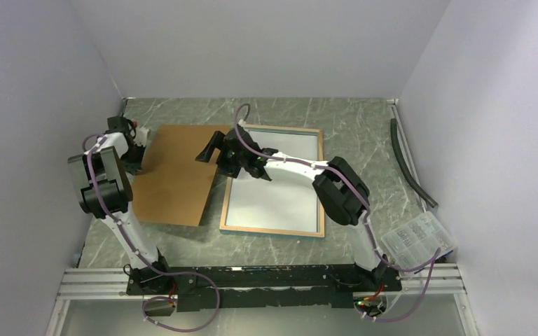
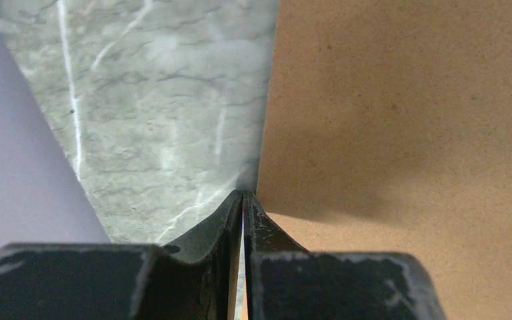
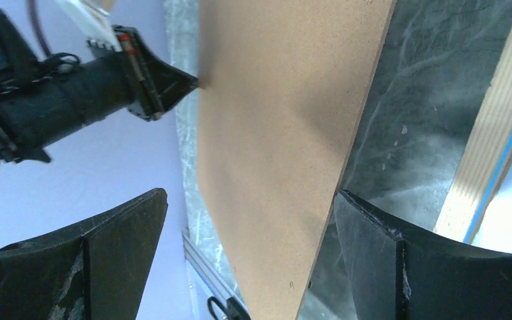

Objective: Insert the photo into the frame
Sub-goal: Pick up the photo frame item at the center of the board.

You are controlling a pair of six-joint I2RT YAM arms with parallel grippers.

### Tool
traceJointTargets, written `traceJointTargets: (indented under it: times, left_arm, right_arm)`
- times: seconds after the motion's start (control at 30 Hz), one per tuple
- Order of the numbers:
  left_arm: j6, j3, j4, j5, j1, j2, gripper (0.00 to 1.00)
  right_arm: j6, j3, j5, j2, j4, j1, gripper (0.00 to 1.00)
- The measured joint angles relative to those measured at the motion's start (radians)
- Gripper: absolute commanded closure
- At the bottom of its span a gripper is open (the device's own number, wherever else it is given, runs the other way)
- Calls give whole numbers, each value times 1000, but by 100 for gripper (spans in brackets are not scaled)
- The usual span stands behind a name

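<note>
The frame [image 1: 272,231] lies face down right of centre, its pale wood rim up, around a whitish surface; its rim [image 3: 500,133] shows in the right wrist view. The photo is hidden. Left of the frame lies a flat brown backing board [image 1: 178,175]. My left gripper [image 1: 140,164] is at the board's left edge. In its wrist view the left gripper [image 2: 243,195] is shut on that thin edge of the board [image 2: 400,120]. My right gripper [image 1: 214,150] hangs open at the board's right edge near the frame's far left corner. The board's right edge is between the open fingers of the right gripper [image 3: 250,200], not gripped.
A clear plastic packet [image 1: 420,241] lies at the near right and a black hose [image 1: 410,164] runs along the right wall. Walls close in on three sides. An aluminium rail [image 1: 252,276] runs along the front edge, by the arm bases.
</note>
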Motion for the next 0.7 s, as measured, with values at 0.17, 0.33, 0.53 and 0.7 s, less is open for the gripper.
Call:
traceJointTargets:
  times: [0.17,0.33,0.53,0.7]
  left_arm:
    - [4,-8,-13,-13,-64,-6,89]
    - [4,-8,-36,-11,-125,-9,89]
    - [2,-5,-77,-7,-207,-11,89]
    - [-10,1,-120,21,-266,-13,89]
  right_arm:
    - [15,-98,10,-106,57,-20,0]
    - [50,-234,21,-195,140,-47,0]
    - [86,-411,21,-276,187,-84,0]
    - [103,-545,22,-347,207,-120,0]
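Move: About 49 cm to the left hand's right and 3 cm nearer the base lies the centre of the frame, at nearly that hand's height; the brown board's middle is some 15 cm right of the hand, 2 cm back and a few centimetres up. From the right hand, the frame's centre is about 15 cm right, level ahead and 10 cm below, its left rail almost straight beneath, and the board's middle 16 cm left, 5 cm lower. Carrying the brown board between them, both arms sweep right towards and partly over the frame, about 11 cm each. The left hand keeps its pinch on the left edge, staying low and turning some 15 degrees clockwise; the right, fingers still wide open with one under the raised right edge, arcs up about 4 cm, then sinks back to its starting height while turning clockwise. ##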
